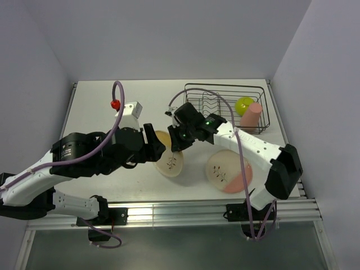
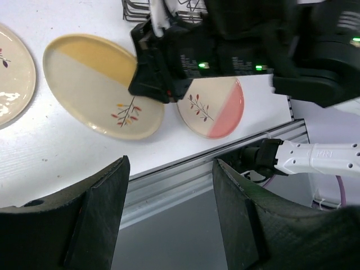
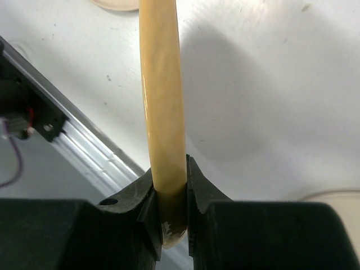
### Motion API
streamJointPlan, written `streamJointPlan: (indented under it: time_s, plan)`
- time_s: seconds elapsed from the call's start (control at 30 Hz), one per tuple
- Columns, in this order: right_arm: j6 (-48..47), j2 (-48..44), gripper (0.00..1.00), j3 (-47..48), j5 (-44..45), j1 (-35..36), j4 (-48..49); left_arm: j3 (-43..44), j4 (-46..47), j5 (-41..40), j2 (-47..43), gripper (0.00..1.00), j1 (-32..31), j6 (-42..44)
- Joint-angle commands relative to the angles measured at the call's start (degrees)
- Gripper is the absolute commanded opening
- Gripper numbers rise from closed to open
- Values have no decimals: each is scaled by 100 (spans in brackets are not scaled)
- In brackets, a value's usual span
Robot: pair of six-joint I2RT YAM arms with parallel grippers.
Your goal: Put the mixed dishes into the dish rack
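My right gripper [image 1: 176, 143] is shut on the rim of a cream plate with a yellow segment [image 1: 170, 161]. In the right wrist view that plate [image 3: 162, 107] runs edge-on between the jaws of the right gripper [image 3: 171, 222]. My left gripper [image 1: 153, 144] stands open just left of this plate, and the left gripper [image 2: 169, 185] holds nothing. The pink-segment plate [image 1: 228, 171] lies flat on the table. A third plate [image 2: 12, 79] shows at the left edge. The dish rack [image 1: 225, 90] holds the lime-green bowl [image 1: 244, 104] and the pink cup [image 1: 251, 116].
The white table [image 1: 101, 107] ends at an aluminium rail [image 1: 169, 211] along its near edge. A purple cable [image 1: 117, 112] loops above the left arm. Grey walls close in the back and both sides.
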Motion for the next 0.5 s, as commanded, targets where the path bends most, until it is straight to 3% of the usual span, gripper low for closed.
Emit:
streamJointPlan:
  time_s: [0.0,0.23,0.47]
  plan:
    - [-1373,-790,0,685,178,90,346,223,149,-81,-202,66,-29,-112]
    - [-3141,-1465,0,1180,318,90,775,610,-35,-160,-193,65,-20,327]
    - [-5339,-1678,0,1276,1372,-24,1320,-347,333,375,-1053,64,-20,432]
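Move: The yellow-and-cream plate is already in the right hand's fingers. Its goal, the dish rack's plate slots, lies about 22 cm ahead, 15 cm right and 12 cm below that hand. The green bowl stands about 24 cm ahead and 30 cm right, the pink cup 19 cm ahead and 33 cm right; the right pink plate lies 5 cm back and 24 cm right. From the left hand the slots are some 32 cm ahead, 25 cm right and 33 cm below. The yellow-and-cream plate, still pinched by its rim, is raised quickly by the right hand, almost straight up by some 16 cm over the open table short of the rack. On the way the wrist turns about 50 degrees, bringing the fingers to point less down and more forward. The empty left hand, still open, backs off a few centimetres up and to its left. ##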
